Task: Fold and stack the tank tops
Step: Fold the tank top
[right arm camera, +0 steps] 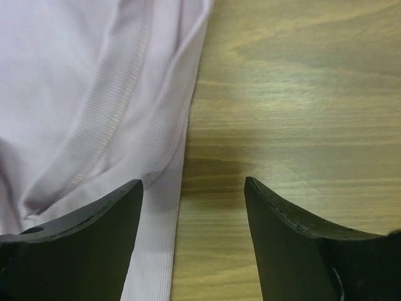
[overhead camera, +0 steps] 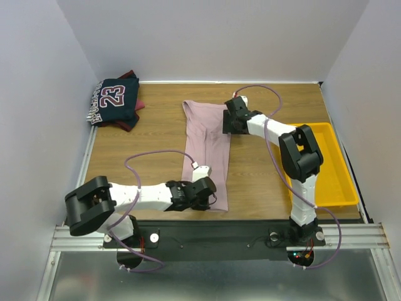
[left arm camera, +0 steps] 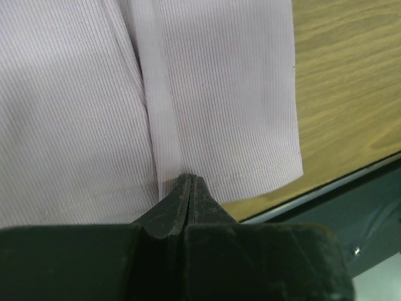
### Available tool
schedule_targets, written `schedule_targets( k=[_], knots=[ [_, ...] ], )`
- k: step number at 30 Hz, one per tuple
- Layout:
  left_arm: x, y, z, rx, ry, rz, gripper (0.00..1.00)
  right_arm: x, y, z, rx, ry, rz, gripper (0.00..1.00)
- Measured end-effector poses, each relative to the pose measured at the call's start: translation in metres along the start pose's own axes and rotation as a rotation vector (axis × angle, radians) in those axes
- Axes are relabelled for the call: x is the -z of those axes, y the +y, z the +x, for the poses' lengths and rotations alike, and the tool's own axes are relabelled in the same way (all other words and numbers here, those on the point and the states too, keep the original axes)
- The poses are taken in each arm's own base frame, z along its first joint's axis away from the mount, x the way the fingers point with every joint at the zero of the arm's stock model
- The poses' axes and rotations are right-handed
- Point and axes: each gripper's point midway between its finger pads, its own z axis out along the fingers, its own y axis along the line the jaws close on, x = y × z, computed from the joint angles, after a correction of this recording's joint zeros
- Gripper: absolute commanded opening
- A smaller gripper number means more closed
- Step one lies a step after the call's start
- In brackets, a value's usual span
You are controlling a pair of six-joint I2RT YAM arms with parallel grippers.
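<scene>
The dusty pink tank top [overhead camera: 205, 144] lies flat and long in the middle of the table. My left gripper [overhead camera: 208, 190] is at its near hem; in the left wrist view its jaws [left arm camera: 190, 179] are pressed together right where a folded edge of the pink cloth [left arm camera: 219, 94] meets the hem. My right gripper [overhead camera: 230, 124] is open at the top's far right edge; in the right wrist view [right arm camera: 193, 185] one finger is over the pink strap [right arm camera: 62, 81] and the other over bare wood. The navy "23" top [overhead camera: 116, 100] lies on the maroon top [overhead camera: 133, 120] at the far left.
A yellow plastic tray [overhead camera: 332, 169] stands at the right side of the table. The table's near edge [left arm camera: 326, 188] runs close beside the left gripper. White walls close in the back and both sides.
</scene>
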Motion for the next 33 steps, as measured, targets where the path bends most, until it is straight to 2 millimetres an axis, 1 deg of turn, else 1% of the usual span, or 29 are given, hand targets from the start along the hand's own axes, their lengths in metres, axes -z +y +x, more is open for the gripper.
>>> schedule_targets(
  k=[1,2,3,4,5,6,8,10,11,12,13,15,16,17,18,19,20,21,22,23,24,26,29,30,31,33],
  knots=[
    [0.006,0.001,-0.002,-0.002,0.003,-0.008,0.14,0.005,0.000,-0.006,-0.005,-0.013,-0.005,0.73],
    [0.011,0.001,-0.004,-0.003,0.001,-0.010,0.17,0.009,0.000,-0.011,-0.011,-0.024,-0.009,0.74],
    [0.019,-0.003,-0.011,0.000,-0.012,0.001,0.20,0.013,0.001,-0.016,-0.018,-0.033,-0.014,0.74],
    [0.025,-0.005,-0.018,0.006,-0.023,0.008,0.25,0.017,0.002,-0.024,-0.026,-0.051,-0.022,0.74],
    [0.031,-0.009,-0.026,0.015,-0.041,0.019,0.27,0.021,0.004,-0.032,-0.034,-0.067,-0.032,0.74],
    [0.040,-0.013,-0.040,0.029,-0.072,0.032,0.28,0.025,0.006,-0.038,-0.042,-0.080,-0.042,0.74],
    [0.055,-0.017,-0.067,0.067,-0.140,0.050,0.33,0.032,0.009,-0.048,-0.061,-0.100,-0.065,0.74],
    [0.069,-0.013,-0.093,0.110,-0.213,0.049,0.38,0.038,0.013,-0.050,-0.081,-0.101,-0.093,0.72],
    [0.073,-0.009,-0.101,0.130,-0.239,0.044,0.43,0.042,0.014,-0.050,-0.089,-0.101,-0.106,0.72],
    [0.079,0.001,-0.112,0.159,-0.275,0.026,0.43,0.048,0.013,-0.044,-0.102,-0.093,-0.120,0.71],
    [0.083,0.011,-0.120,0.192,-0.301,0.012,0.46,0.051,0.012,-0.037,-0.110,-0.083,-0.130,0.70],
    [0.089,0.034,-0.127,0.254,-0.340,-0.020,0.48,0.066,0.006,-0.018,-0.126,-0.050,-0.144,0.70],
    [0.090,0.046,-0.126,0.283,-0.352,-0.039,0.52,0.072,0.004,-0.007,-0.137,-0.032,-0.151,0.70],
    [0.090,0.062,-0.124,0.312,-0.358,-0.069,0.56,0.080,0.002,0.003,-0.141,-0.021,-0.158,0.70],
    [0.090,0.073,-0.120,0.334,-0.357,-0.094,0.59,0.087,0.001,0.015,-0.146,-0.009,-0.166,0.70],
    [0.089,0.087,-0.114,0.358,-0.350,-0.130,0.59,0.098,0.002,0.030,-0.141,0.007,-0.182,0.70],
    [0.086,0.095,-0.107,0.375,-0.337,-0.150,0.61,0.109,0.003,0.049,-0.134,0.032,-0.195,0.69],
    [0.085,0.099,-0.103,0.382,-0.328,-0.161,0.61,0.119,0.007,0.060,-0.128,0.040,-0.218,0.69],
    [0.081,0.104,-0.095,0.391,-0.305,-0.175,0.61,0.132,0.010,0.078,-0.127,0.061,-0.255,0.69],
    [0.077,0.108,-0.086,0.403,-0.281,-0.188,0.61,0.140,0.011,0.091,-0.129,0.079,-0.274,0.69],
    [0.075,0.110,-0.081,0.407,-0.266,-0.195,0.61,0.153,0.013,0.112,-0.129,0.107,-0.313,0.69],
    [0.067,0.115,-0.066,0.420,-0.214,-0.205,0.61,0.169,0.008,0.143,-0.147,0.155,-0.347,0.69],
    [0.056,0.120,-0.045,0.430,-0.138,-0.226,0.60,0.184,0.004,0.182,-0.176,0.237,-0.383,0.69],
    [0.053,0.122,-0.037,0.430,-0.109,-0.233,0.60,0.187,0.004,0.192,-0.177,0.256,-0.390,0.69],
    [0.051,0.122,-0.032,0.430,-0.088,-0.230,0.60,0.192,0.004,0.209,-0.180,0.296,-0.402,0.69],
    [0.048,0.122,-0.023,0.431,-0.053,-0.220,0.60,0.198,0.004,0.233,-0.181,0.364,-0.417,0.69]
  ],
)
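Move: The left hand has its nearly shut fingertips on the folded tank top near the middle of its hem; the hem's left corner lies about 11 cm to its left and 2 cm ahead, its right corner some 11 cm to the right and 2 cm back. From the open right hand, low beside the upper right edge, that right corner is roughly 34 cm back and 4 cm left; the yellow bin's middle is about 38 cm right and 16 cm back. The left hand lets go near the middle of the hem and arcs about 12 cm up, forward and left, then sinks back beside the hem's left corner, opening wide and turning some 25 degrees counter-clockwise. The right hand, already open, lifts about 6 cm and sweeps some 30 cm back along the right edge, sinking and tipping steeper, to just outside the hem's right corner. ##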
